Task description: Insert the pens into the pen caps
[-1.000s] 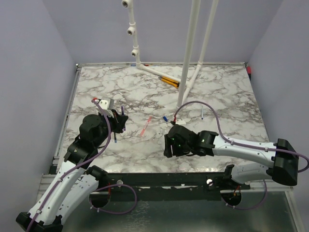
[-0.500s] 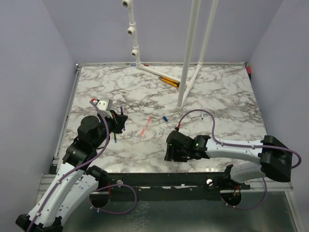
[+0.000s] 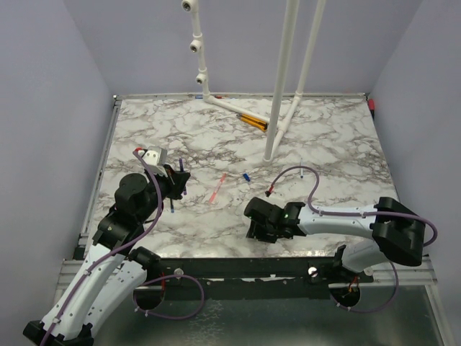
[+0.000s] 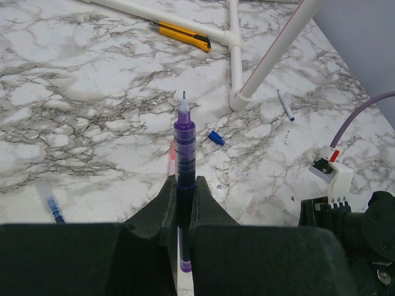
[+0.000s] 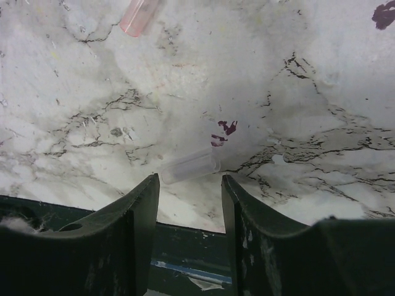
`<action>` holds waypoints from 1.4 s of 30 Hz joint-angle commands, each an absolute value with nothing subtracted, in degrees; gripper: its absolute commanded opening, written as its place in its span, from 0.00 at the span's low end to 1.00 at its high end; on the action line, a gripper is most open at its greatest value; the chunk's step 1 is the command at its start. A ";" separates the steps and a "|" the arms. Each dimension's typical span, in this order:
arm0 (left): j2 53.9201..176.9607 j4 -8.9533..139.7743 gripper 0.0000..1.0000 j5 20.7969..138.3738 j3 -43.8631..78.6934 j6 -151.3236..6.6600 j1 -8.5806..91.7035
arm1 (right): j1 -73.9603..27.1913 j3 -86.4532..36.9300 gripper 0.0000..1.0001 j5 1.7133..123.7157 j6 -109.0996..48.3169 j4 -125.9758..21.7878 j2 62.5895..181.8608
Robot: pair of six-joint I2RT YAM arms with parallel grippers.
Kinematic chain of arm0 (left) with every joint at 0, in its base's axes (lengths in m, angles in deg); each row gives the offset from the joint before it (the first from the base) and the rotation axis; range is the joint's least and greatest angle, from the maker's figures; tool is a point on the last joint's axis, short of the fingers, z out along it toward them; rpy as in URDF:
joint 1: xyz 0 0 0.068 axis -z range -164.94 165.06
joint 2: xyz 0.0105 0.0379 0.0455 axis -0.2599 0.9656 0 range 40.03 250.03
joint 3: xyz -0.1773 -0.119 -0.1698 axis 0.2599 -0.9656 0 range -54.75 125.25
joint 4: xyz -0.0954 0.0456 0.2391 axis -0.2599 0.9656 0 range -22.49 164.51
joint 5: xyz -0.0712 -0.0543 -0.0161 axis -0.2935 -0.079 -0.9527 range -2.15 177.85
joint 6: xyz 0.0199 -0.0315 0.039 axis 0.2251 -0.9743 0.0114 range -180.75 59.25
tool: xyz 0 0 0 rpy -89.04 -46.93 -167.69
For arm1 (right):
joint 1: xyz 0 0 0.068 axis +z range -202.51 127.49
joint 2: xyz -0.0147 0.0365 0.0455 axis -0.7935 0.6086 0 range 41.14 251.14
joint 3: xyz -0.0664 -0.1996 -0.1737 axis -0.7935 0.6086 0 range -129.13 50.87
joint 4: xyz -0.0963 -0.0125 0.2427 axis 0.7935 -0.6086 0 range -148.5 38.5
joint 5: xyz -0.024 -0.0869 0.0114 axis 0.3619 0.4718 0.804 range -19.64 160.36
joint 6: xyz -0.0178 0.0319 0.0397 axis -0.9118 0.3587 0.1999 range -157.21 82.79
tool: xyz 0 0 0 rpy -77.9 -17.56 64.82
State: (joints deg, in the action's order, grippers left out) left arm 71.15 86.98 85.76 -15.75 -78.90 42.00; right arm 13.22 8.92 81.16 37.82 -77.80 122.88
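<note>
My left gripper is shut on a dark purple pen, its bare tip pointing away; in the top view the gripper holds it above the table's left part. A pink-red pen lies mid-table, partly behind the held pen in the left wrist view. A blue cap lies beyond it, also in the top view. My right gripper is open, low at the near edge. A clear cap lies on the table just ahead of its fingertips. A pink cap lies farther off.
A white pipe frame stands at the back with orange-and-black sticks at its foot. A thin blue-tipped pen lies right of the frame's post, and a clear blue piece lies at the left. Purple ink stains mark the marble. The table's near edge is under my right fingers.
My right gripper has dropped low over the clear cap. The left gripper holds the pen almost unmoved.
</note>
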 commanded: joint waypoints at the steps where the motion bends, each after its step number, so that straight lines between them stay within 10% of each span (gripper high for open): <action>1: 70.55 87.04 0.00 84.49 -14.59 -78.71 41.68 | 13.73 8.08 0.48 83.67 41.05 -76.37 124.37; 42: 71.60 87.10 0.00 84.17 -14.54 -78.55 41.62 | 13.62 6.55 0.16 81.10 16.33 -74.11 132.02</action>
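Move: The clear cap lies crosswise almost under the right fingertips, about 1 cm ahead and 1 cm down, with no sideways offset. At about that depth too, the pink cap lies some 9 cm ahead and 3 cm left of this hand, the blue cap about 17 cm ahead and 1 cm left, and the red pen 13 cm ahead and 9 cm left. From the left hand, still holding the purple pen, the clear cap is roughly 10 cm back, 18 cm right and 24 cm below. The right hand, fingers pointing steeply down and already half open, eases forward about 1.5 cm with some 1 cm each of sinking and drift to the left, its fingers closing steadily over the clear cap until the pads sit against its two long sides. After a slight clockwise turn the wrist swings back counter-clockwise by nearly 20 degrees, mostly as the fingers finish narrowing to about two fifths of their starting gap, while the left hand keeps still with the purple pen. ##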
